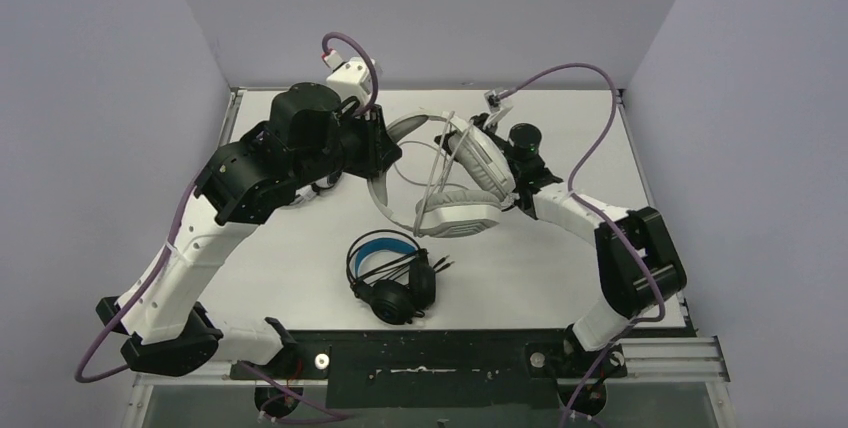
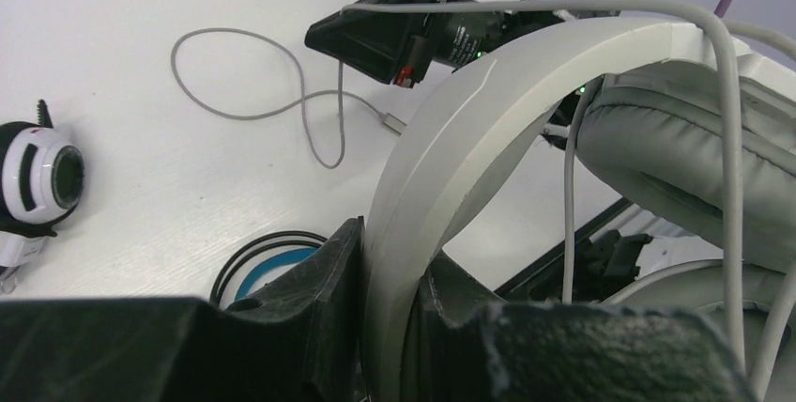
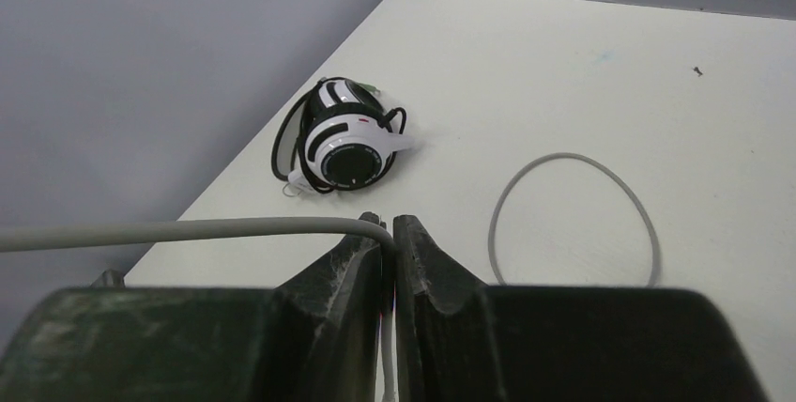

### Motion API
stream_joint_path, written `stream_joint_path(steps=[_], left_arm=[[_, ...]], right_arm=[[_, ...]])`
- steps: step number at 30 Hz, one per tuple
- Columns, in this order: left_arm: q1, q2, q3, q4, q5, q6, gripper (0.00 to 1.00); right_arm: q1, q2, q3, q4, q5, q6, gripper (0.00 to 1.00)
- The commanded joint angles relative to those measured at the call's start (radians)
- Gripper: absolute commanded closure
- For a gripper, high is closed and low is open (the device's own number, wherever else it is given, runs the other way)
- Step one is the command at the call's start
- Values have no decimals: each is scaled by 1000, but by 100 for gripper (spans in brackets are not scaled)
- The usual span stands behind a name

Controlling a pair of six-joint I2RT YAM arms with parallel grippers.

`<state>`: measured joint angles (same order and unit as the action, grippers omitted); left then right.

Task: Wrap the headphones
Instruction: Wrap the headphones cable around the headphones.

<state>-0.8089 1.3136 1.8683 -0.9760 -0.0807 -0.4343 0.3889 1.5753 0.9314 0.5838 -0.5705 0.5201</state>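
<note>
The white/grey headphones (image 1: pixel 462 180) hang in the air over the middle of the table. My left gripper (image 2: pixel 392 254) is shut on their pale headband (image 2: pixel 469 111). Their grey ear cushion (image 2: pixel 666 153) has the pale cable (image 2: pixel 725 130) running over it. My right gripper (image 3: pixel 390 225) is shut on that cable (image 3: pixel 188 230), close behind the ear cups (image 1: pixel 512 176). The cable's loose end lies looped on the table (image 3: pixel 574 160). The black headphones (image 1: pixel 392 275) with a blue-lined band lie near the front. A white headset with black cup centres (image 3: pixel 344 144) lies coiled by the left wall.
Grey walls enclose the white table (image 1: pixel 560 268) on three sides. The cable's plug (image 2: pixel 392 123) rests on the table under my right wrist (image 2: pixel 404 31). The left arm's elbow (image 1: pixel 255 173) is out past the table's front left corner.
</note>
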Motion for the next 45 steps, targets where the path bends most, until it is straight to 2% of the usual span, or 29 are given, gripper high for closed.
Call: stream_joint_path(steps=[1,6,9,14,19,24,28,32,36,37,38,41,45], left_arm=[[-60,8,153,87,-112,-25,100],[-134,99,324,-28,-219,44,100],[-148,116,341,-40,-233,49,100],[-150,127,352,-23,-247,54,100],[-150,171,434,-38,-259,69,100],[-150,198,482,-60,-270,88,100],[-146,200,495,-56,-289,97,100],[-139,203,515,-59,-302,105,100],[-115,201,535,-66,-302,109,100],[-106,200,535,-64,-300,108,100],[-94,199,536,-62,-295,105,100],[-47,195,536,-55,-248,90,100],[-9,196,550,-49,-214,83,100]], right_arm=[[53,103,30,242,138,87,89],[106,192,1,389,224,157,83],[122,240,-7,448,256,193,78],[134,309,-17,542,284,232,63],[134,343,-33,614,308,234,50],[126,301,-48,531,291,157,41],[59,221,-110,435,252,153,37],[-83,109,-118,155,143,101,31],[-195,-54,-178,-15,61,-65,25],[-198,-100,-192,-95,69,-133,22],[-195,-145,-214,-105,64,-179,21],[-152,-258,-348,16,35,-249,6],[-7,-309,-402,29,60,-402,3]])
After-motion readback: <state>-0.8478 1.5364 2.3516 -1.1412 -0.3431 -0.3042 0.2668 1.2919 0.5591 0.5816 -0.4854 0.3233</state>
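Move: The grey headphones hang from the left fingers, their middle about 9 cm right, 3 ahead and 9 below that hand; the black headphones lie about 38 cm straight below it, 2 cm back. From the right fingertips, pinching the cable on the far side, the grey headphones are about 12 cm back, 1 left and 9 higher. From the right hand, the cable's loose loop lies 10 ahead, 3 left, 22 below; the black headphones 16 back, 10 left, 20 below. The grey cable is let go by the right fingertips, which open from nearly shut to wide while that hand sinks about 8 cm, easing left and slightly forward; it then sweeps some 16 cm right and finally pulls back towards the robot, rising a little. The left hand keeps its pinch on the headband and lifts the headphones about 7 cm, fingers tilting up some 10 degrees, with a little forward travel late on. ##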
